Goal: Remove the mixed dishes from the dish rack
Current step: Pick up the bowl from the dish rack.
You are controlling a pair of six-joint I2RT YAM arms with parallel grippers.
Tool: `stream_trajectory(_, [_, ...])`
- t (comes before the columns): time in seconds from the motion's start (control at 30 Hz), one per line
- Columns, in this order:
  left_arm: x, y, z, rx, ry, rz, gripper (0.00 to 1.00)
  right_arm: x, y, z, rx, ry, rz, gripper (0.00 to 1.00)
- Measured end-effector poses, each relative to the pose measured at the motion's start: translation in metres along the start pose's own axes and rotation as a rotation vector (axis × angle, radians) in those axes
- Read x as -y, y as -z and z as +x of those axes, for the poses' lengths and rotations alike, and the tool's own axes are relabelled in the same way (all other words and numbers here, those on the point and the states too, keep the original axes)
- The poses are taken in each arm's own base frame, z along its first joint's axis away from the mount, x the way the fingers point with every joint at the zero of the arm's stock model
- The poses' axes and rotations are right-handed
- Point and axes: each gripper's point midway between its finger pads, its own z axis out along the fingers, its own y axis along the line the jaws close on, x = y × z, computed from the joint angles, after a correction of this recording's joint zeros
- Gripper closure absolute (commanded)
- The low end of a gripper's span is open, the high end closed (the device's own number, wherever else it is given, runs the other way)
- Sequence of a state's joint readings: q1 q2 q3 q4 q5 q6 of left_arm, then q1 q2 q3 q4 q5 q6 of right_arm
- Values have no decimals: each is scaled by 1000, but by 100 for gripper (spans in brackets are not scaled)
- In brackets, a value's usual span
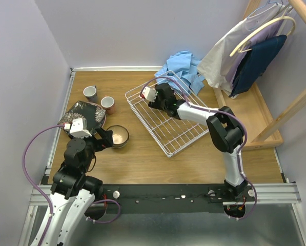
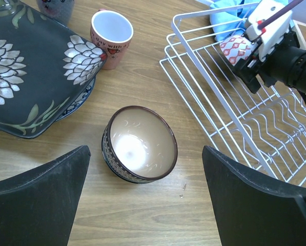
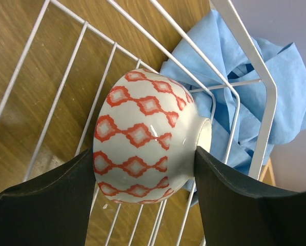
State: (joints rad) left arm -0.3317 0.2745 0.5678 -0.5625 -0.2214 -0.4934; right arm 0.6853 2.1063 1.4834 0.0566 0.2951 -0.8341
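Observation:
A white bowl with red diamonds (image 3: 142, 138) lies on its side at the far corner of the white wire dish rack (image 1: 168, 123). My right gripper (image 3: 145, 159) is shut on it, one finger on the rim side and one against the foot. On the table left of the rack sits a brown bowl (image 2: 140, 144), with my left gripper (image 2: 145, 151) open above it and touching nothing. Further left are a black square floral plate (image 2: 24, 77) resting on a round plate, a pink cup (image 2: 111, 36) and a grey cup (image 1: 90, 93).
A blue cloth (image 1: 183, 69) is bunched just behind the rack's far corner. A wooden clothes rack (image 1: 265, 51) with hanging garments stands at the right. Walls close the table at the back and left.

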Motion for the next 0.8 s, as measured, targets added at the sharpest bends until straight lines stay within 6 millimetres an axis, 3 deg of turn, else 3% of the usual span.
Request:
stream_trajectory(0.37, [1,0,0,1,2,7,1,10,40,-27,71,-299,-60,59])
stream_trajectory(0.8, [26,-16,8,-46,53,108,1,29,89,-50,133,-709,-121,59])
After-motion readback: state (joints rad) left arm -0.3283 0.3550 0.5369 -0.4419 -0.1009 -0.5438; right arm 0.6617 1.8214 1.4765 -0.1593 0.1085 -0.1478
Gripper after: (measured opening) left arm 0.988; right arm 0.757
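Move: The right hand already grips the patterned bowl between its pads, over the far left part of the dish rack. The dark bowl set down on the table stands about 22 cm to its left, 18 cm back and 7 cm lower; the printed mug is some 30 cm left and 3 cm back. The rack's middle lies about 7 cm back, 3 cm right and 6 cm below. From the left hand the patterned bowl is roughly 28 cm ahead, 25 cm right, 11 cm lower. Up and back towards its base, the right hand lifts the patterned bowl about 9 cm while drawing it back some 6 cm over the rack, the grip unchanged. The wrist rolls all the while, its left side rising by roughly 35 degrees, and the fingers tip further down. Late on, the open, empty left hand starts some 3 cm to the right and slightly forward. ##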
